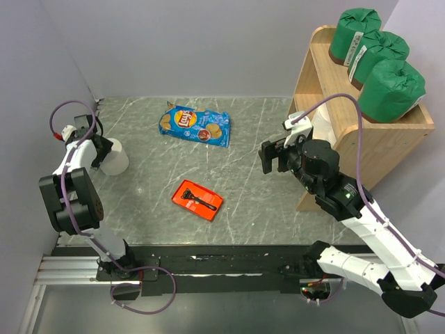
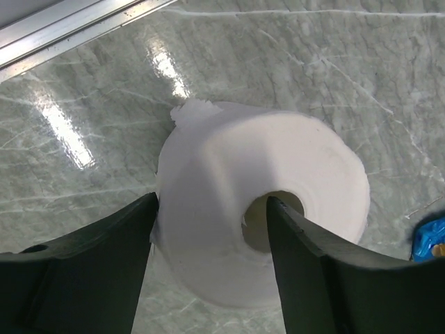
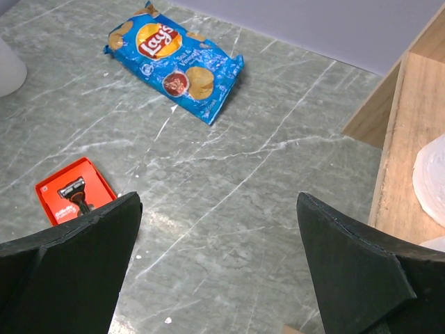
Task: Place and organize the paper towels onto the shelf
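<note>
A bare white paper towel roll (image 1: 115, 159) (image 2: 229, 188) stands on end at the table's far left, its hollow core facing up. My left gripper (image 1: 104, 149) (image 2: 212, 198) is open around the roll's wall: one finger rests against the outer side, the other sits inside the core with a small gap. Three green-wrapped rolls (image 1: 379, 56) stand in a row on the top level of the wooden shelf (image 1: 375, 146) at the right. Another white roll (image 3: 431, 181) lies on the lower level. My right gripper (image 1: 274, 154) (image 3: 219, 198) hangs open and empty left of the shelf.
A blue chip bag (image 1: 195, 125) (image 3: 174, 62) lies at the back middle of the table. A flat red tray holding a razor (image 1: 198, 200) (image 3: 73, 197) sits in the centre. Grey walls close in the left and back sides.
</note>
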{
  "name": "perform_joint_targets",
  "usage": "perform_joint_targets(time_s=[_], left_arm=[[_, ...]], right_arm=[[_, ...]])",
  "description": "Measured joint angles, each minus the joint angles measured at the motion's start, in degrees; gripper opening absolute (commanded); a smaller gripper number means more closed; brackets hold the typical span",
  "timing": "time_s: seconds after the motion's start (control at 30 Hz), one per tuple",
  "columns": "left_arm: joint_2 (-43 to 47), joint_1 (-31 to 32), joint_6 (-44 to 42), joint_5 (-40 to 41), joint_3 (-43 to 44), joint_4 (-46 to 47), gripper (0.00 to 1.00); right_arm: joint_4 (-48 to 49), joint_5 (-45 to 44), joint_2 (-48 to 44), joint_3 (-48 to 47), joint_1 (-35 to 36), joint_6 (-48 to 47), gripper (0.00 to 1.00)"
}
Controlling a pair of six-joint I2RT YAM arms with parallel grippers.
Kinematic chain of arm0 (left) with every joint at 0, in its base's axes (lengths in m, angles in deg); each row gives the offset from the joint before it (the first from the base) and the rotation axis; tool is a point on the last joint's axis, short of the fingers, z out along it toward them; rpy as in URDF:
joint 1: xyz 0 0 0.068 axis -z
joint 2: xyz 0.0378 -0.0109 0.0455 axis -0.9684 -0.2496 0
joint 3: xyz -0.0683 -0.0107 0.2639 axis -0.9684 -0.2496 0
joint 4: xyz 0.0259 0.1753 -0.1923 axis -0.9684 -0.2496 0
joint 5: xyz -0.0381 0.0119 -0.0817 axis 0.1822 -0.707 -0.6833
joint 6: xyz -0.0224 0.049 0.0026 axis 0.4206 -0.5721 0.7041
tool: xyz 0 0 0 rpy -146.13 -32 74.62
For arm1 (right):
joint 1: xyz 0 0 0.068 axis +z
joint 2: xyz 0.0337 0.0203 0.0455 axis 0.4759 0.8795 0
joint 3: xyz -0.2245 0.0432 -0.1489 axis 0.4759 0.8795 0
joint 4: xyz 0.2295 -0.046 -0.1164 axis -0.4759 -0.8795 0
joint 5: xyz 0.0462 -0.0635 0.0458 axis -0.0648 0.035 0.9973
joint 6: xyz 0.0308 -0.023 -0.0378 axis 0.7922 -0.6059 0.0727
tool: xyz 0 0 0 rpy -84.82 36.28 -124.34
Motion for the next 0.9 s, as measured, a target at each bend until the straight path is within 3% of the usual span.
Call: perform_joint_targets(time_s=[0.1, 0.23, 0.37, 0.53, 0.67, 0.9], left_arm=[[-0.5, -0.1, -0.8, -0.3, 0.0, 0.5, 0.49], [-0.6, -0.3, -2.4, -1.5, 0.1, 0.7, 0.41], [-0.6, -0.2, -4.5, -4.2, 1.4, -0.8, 0.36], [0.2, 2.4, -7.2, -7.0, 3.0, -1.1, 0.38], [0.9, 10.2, -8.8, -9.7, 5.9, -2.5, 0.38], [0.9, 31.8, -9.9, -11.7, 14.6, -3.1, 0.38]], right_arm=[[0.0, -0.1, 0.2, 0.0, 0.0, 0.0, 0.99], [-0.1, -0.4, 0.8, 0.0, 0.0, 0.0, 1.0], [-0.3, -0.5, 0.7, 0.0, 0.0, 0.0, 1.0], [-0.3, -0.5, 0.2, 0.0, 0.0, 0.0, 0.99], [-0.4, -1.1, -0.6, 0.0, 0.0, 0.0, 0.99], [-1.5, -1.7, -1.7, 0.0, 0.0, 0.5, 0.99]])
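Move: The white paper towel roll stands right at the left hand, its middle about 3 cm ahead, 3 cm to the right and 3 cm below, the open fingers already straddling its near-left wall. From that hand the chip bag lies some 31 cm right and 13 cm ahead, and the red razor tray about 33 cm right and 13 cm back, both roughly 7 cm lower. From the right hand the roll is some 55 cm left, 15 cm ahead and 27 cm below. The left fingers close on the wall of the paper towel roll, one in the core and one outside, and stop about half open with the wall pinched between them. Then, gathering speed, the hand sweeps the roll some 27 cm right, rising about 10 cm and drifting 5 cm forward towards the chip bag, while turning some 45 degrees clockwise. ##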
